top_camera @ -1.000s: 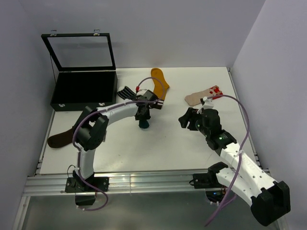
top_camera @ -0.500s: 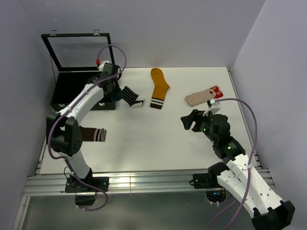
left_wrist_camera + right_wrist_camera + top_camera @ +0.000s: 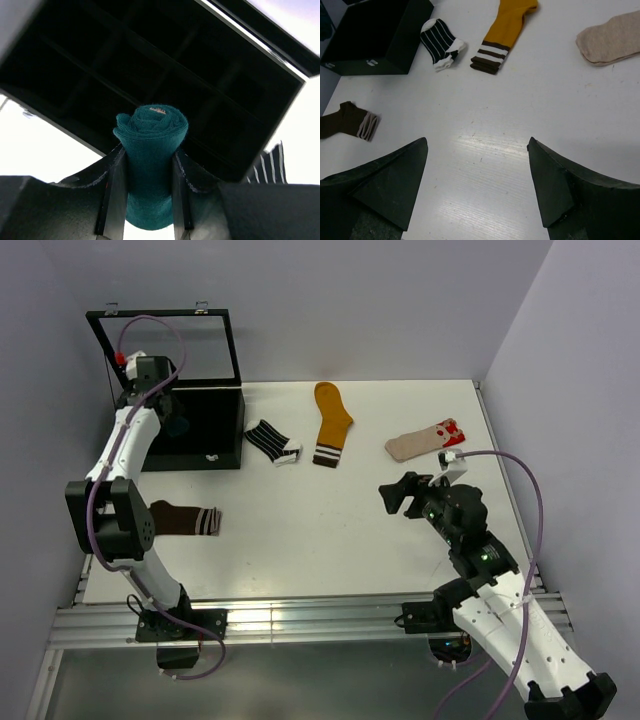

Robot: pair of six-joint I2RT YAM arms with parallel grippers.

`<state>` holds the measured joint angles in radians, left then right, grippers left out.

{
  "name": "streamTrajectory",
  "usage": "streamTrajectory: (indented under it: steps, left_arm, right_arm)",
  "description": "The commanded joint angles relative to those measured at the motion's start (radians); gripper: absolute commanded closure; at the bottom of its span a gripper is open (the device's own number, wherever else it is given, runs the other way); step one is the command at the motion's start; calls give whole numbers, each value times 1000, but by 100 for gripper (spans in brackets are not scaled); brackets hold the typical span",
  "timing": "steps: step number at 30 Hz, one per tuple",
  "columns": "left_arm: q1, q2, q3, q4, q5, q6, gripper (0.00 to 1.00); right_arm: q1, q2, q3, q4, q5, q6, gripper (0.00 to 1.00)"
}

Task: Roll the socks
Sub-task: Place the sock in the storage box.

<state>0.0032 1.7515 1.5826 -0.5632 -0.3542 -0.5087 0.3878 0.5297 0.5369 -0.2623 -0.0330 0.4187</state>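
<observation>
My left gripper (image 3: 148, 152) is shut on a rolled dark teal sock (image 3: 151, 145), holding it upright over the open black box (image 3: 150, 65). From above, that gripper (image 3: 176, 426) hangs at the box's left part. Four socks lie flat on the table: a black-and-white striped one (image 3: 272, 441), a mustard one with a striped cuff (image 3: 331, 420), a beige one with a red-white end (image 3: 425, 440) and a brown one (image 3: 180, 518). Over the right middle of the table, my right gripper (image 3: 395, 495) is open and holds nothing (image 3: 477, 142).
The black box (image 3: 200, 445) stands at the back left with its glass lid (image 3: 170, 345) raised; it has several dark compartments. The striped sock (image 3: 440, 41) lies close to the box's right wall (image 3: 375, 35). Grey walls close in the table at the back and sides.
My left arm swung from the table's middle back and left to the box, carrying the teal roll. The right gripper's jaws opened wider and it rose slightly.
</observation>
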Motion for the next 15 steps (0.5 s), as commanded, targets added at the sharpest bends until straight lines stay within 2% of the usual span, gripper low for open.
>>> streamTrajectory:
  steps: [1, 7, 15]
  left_arm:
    - [43, 17, 47, 39, 11, -7, 100]
    - [126, 39, -12, 117, -3, -89, 100]
    - [141, 112, -42, 192, -51, -116, 100]
  right_arm:
    - [-6, -22, 17, 24, 18, -29, 11]
    - [-6, 42, 28, 40, 10, -26, 10]
    - [-6, 102, 38, 61, -19, -52, 10]
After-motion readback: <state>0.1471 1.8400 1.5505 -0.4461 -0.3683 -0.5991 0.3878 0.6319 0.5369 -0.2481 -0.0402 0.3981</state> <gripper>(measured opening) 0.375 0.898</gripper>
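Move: The left gripper holds the rolled teal sock about 20 cm above the table. The storage box's middle lies roughly 7 cm ahead of it, 2 cm to the left and 16 cm below. The striped sock is some 22 cm to the right and 7 cm ahead, the brown sock about 17 cm back and 3 cm to the right, both about 19 cm below. From the right hand the box is some 31 cm ahead, 53 cm left and 17 cm below. Still pinching the rolled teal sock, the left hand swings some 7 cm left over the open storage box and increasingly sinks, about 3.5 cm in all, turning roughly 10 degrees counter-clockwise; the leftward swing eases off at the end while the descent goes on, grip unchanged. The empty right hand, fingers open, lowers about 2 cm well away from the socks. ##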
